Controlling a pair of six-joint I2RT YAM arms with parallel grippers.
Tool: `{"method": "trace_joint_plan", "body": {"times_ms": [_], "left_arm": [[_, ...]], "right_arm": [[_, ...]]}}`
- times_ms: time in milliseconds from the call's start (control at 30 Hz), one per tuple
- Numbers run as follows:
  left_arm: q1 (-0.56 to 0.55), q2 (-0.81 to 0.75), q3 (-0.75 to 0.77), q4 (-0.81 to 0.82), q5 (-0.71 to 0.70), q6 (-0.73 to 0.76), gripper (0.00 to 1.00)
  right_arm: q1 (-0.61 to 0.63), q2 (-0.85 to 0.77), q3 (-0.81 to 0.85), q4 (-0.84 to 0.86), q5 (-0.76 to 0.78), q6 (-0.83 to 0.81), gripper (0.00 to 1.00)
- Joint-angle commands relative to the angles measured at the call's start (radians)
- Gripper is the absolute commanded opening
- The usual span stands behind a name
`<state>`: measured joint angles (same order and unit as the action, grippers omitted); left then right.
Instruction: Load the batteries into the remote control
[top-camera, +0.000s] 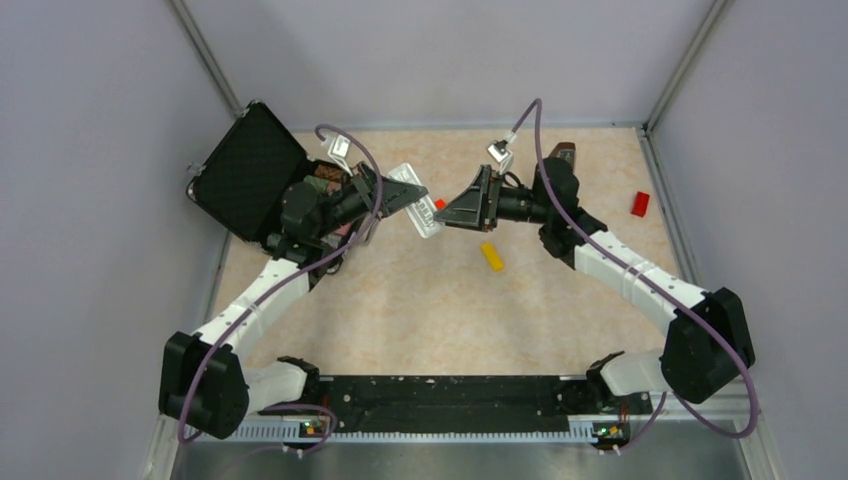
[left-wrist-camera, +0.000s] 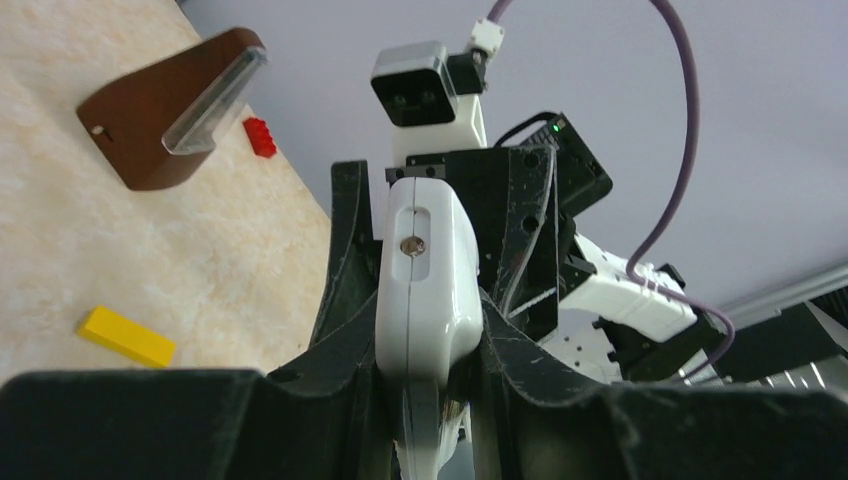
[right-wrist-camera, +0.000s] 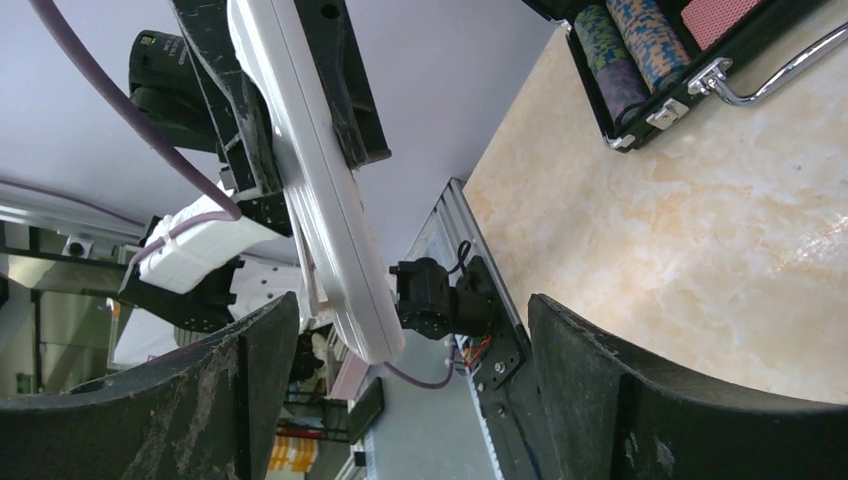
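Observation:
The remote control (left-wrist-camera: 428, 290) is a white bar held up off the table, edge-on between the fingers of my left gripper (left-wrist-camera: 432, 330), which is shut on it. In the top view the left gripper (top-camera: 403, 194) holds the remote control (top-camera: 418, 205) over the middle of the table, facing my right gripper (top-camera: 450, 211). The right gripper (right-wrist-camera: 410, 395) stands open, and the free end of the remote control (right-wrist-camera: 330, 230) reaches between its jaws, nearer the left finger (right-wrist-camera: 240, 400) and apart from it. The batteries are out of view.
A yellow block (top-camera: 492, 256) lies below the right gripper, and a red block (top-camera: 640, 204) lies at the right. An open black case (top-camera: 250, 170) with chips (right-wrist-camera: 625, 45) stands at the left. A brown wooden piece (left-wrist-camera: 165, 110) sits at the back.

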<state>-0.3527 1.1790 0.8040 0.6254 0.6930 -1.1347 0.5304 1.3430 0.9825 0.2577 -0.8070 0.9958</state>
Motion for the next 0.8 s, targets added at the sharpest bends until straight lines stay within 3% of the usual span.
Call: {"method": "trace_joint_plan", "body": {"times_ms": [0,267,567,767], "left_arm": [[0.000,0.020,0.040,0.127,0.113,-0.043,0.00],[0.001,0.036,0.039,0.173,0.124,-0.090,0.00],[0.001,0.043,0.038,0.184,0.135,-0.107,0.00],[0.000,0.046,0.037,0.184,0.137,-0.116,0.00]], "right_arm": [[0.025,0.018,0.063,0.079,0.005,-0.016,0.83],[0.076,0.062,0.092,0.049,0.013,-0.047,0.77],[0.087,0.087,0.098,0.018,0.041,-0.055,0.50],[0.093,0.097,0.111,-0.024,0.080,-0.073,0.41]]}}
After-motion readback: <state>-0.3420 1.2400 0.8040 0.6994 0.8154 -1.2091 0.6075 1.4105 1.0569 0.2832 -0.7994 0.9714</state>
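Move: The remote control, already in the left fingers, has its middle about 4 cm left, 3 cm ahead and 3 cm above the right hand, with its base-side end nearest those open fingers. From the left hand that middle is some 2 cm back, 2 cm lower, level sideways. On the table about 30 cm below the right hand, the red block lies roughly 24 cm ahead and 1 cm left, the yellow block 10 cm ahead and 11 cm right. The right fingers come to straddle the base-side end of the remote, one above and one below, narrowing to about half their opening; a firm pinch can't be made out. To get there the right hand travels left about 3 cm, then rises about 1 cm. The left hand keeps its hold, first drawing back about 1 cm and turning some 5 to 10 degrees clockwise, then sinking slightly. ##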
